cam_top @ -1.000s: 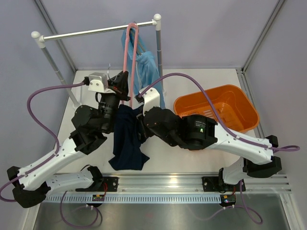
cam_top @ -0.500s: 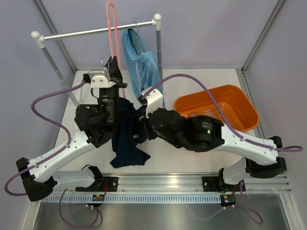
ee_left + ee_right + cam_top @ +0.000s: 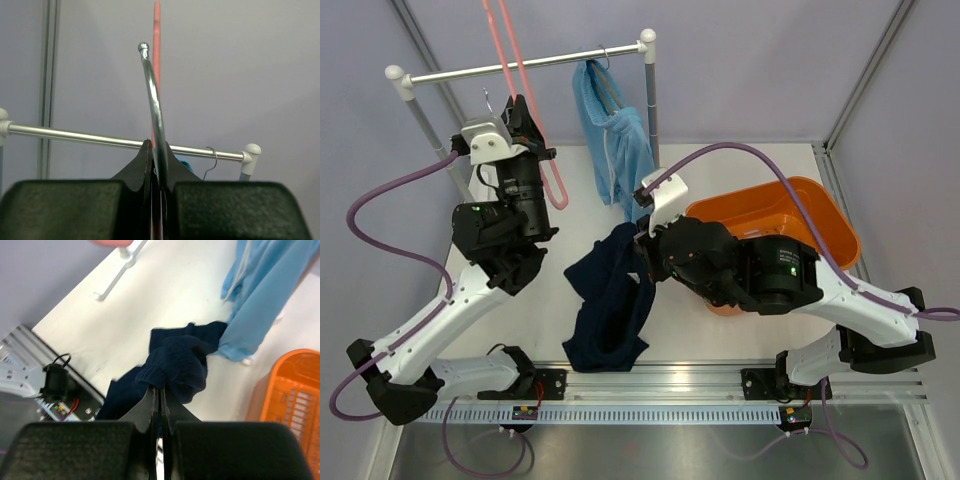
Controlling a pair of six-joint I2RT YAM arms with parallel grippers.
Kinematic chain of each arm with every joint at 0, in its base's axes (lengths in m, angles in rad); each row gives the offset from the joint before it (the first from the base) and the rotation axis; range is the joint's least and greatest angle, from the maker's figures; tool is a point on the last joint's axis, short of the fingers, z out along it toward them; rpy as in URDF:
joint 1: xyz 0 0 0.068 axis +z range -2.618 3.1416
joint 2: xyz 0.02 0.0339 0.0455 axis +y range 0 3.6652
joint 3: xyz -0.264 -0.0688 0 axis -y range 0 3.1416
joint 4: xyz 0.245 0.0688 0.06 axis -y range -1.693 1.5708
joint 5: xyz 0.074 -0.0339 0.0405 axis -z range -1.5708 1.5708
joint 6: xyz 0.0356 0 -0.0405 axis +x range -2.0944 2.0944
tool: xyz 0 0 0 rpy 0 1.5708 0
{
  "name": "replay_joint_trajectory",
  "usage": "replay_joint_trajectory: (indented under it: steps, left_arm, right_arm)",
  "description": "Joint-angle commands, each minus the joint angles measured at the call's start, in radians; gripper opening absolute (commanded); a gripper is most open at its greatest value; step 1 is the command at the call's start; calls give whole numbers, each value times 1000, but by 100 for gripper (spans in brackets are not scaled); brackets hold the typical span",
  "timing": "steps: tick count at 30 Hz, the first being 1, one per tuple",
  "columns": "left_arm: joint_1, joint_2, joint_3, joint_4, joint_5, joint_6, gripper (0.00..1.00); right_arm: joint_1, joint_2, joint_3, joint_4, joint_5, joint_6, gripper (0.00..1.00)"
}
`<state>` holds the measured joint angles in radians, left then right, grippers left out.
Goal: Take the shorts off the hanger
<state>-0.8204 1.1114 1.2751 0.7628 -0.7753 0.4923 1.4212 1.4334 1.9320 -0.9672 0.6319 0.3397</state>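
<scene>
My left gripper (image 3: 527,118) is shut on the pink hanger (image 3: 560,200), raised at the back left beside the rail. In the left wrist view its jaws (image 3: 156,150) pinch the hanger's chrome hook (image 3: 152,100), with the pink bar (image 3: 157,30) behind. The hanger carries no cloth. My right gripper (image 3: 640,236) is shut on the dark navy shorts (image 3: 610,320); their lower part hangs in the air above the table. The right wrist view shows a bunched navy fold (image 3: 180,360) clamped at the fingertips (image 3: 161,387). The light blue shorts (image 3: 618,135) hang from the rail on another hanger.
The clothes rail (image 3: 520,66) spans the back on two posts, the right post (image 3: 651,100) close behind the blue shorts. An orange basket (image 3: 815,205) stands at the right, partly under my right arm. The table's front edge has a metal track (image 3: 660,375).
The left arm swung the pink hanger up and to the left, away from the navy shorts. The right gripper pulled the navy shorts rightward, and they now hang free of the hanger.
</scene>
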Motion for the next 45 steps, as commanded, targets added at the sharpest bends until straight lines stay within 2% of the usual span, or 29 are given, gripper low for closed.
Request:
replay_joint_trajectory:
  steps: [1,3,6,9,10,12,13,14,16,17,19,22,27,29,34,35,36,40,45]
  left_arm:
    - [4,-57,32,-113,-21,-131,0]
    - [4,-99,-9,-193,-16,-242,0]
    - [4,-192,-68,-385,-7,-387,0]
    - [4,-238,-115,-453,-7,-438,0]
    - [4,-254,-146,-470,-2,-457,0]
    - [4,-283,-167,-523,2,-483,0]
    - [4,-288,-181,-540,4,-488,0]
    - [4,-295,-187,-549,7,-488,0]
    - [4,-297,-198,-579,10,-518,0]
    - [4,-297,-210,-585,21,-526,0]
    - [4,-298,-221,-600,30,-538,0]
    - [4,-297,-244,-605,47,-563,0]
    - [4,-298,-270,-611,62,-583,0]
    - [3,-309,-276,-614,64,-589,0]
    - [4,-332,-275,-643,68,-598,0]
    - [4,-335,-270,-661,68,-603,0]
    - [4,-338,-267,-669,68,-606,0]
    - [4,-348,-246,-729,80,-629,0]
    - [4,-357,-212,-845,96,-636,0]
  right_arm:
    - [8,-33,109,56,167,-83,0]
    - [-13,-2,166,55,257,-151,0]
    - [-88,22,313,94,288,-263,0]
    - [-175,24,384,174,305,-327,0]
    - [-186,21,415,206,325,-408,0]
    - [-194,-13,392,420,447,-538,0]
    - [-199,-34,322,541,484,-718,0]
    - [-205,-83,274,822,509,-828,0]
    - [-243,-123,193,1089,549,-1090,0]
    - [-266,-142,197,1190,554,-1135,0]
    - [-345,-152,228,1237,551,-1207,0]
    - [-401,-182,234,1315,529,-1266,0]
    - [-521,-185,197,1303,520,-1274,0]
    - [-562,-201,161,1239,520,-1214,0]
    - [-646,-252,19,1012,476,-899,0]
    - [-656,-252,7,890,441,-837,0]
    - [-668,-251,-16,846,422,-747,0]
    - [-674,-219,-83,740,391,-647,0]
    - [-680,-209,-157,690,361,-546,0]
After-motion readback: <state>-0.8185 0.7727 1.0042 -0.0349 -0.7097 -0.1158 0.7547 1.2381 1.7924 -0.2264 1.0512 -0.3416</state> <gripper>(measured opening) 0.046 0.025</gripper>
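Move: The right hand grips the navy shorts; the orange basket it takes them to lies about 18 cm ahead of it, 31 cm to its right and some 33 cm below. The blue shorts hang roughly 26 cm ahead of it, 3 cm to its left and 10 cm lower. From the left hand, holding the pink hanger, the basket is about 3 cm ahead, 51 cm to the right and 50 cm below, the rod some 15 cm straight ahead at about its own height. Still pinching the navy shorts, the right hand sweeps about 37 cm to its right while climbing nearly 28 cm and edging forward, turning clockwise and tipping its fingers up, then curls back some 10 cm left while going forward and down about 13 cm, over the orange basket. The left hand keeps its grip on the bare pink hanger and lowers it some 16 cm, away from the rod, its fingers tilting down towards level and turning a little clockwise. ##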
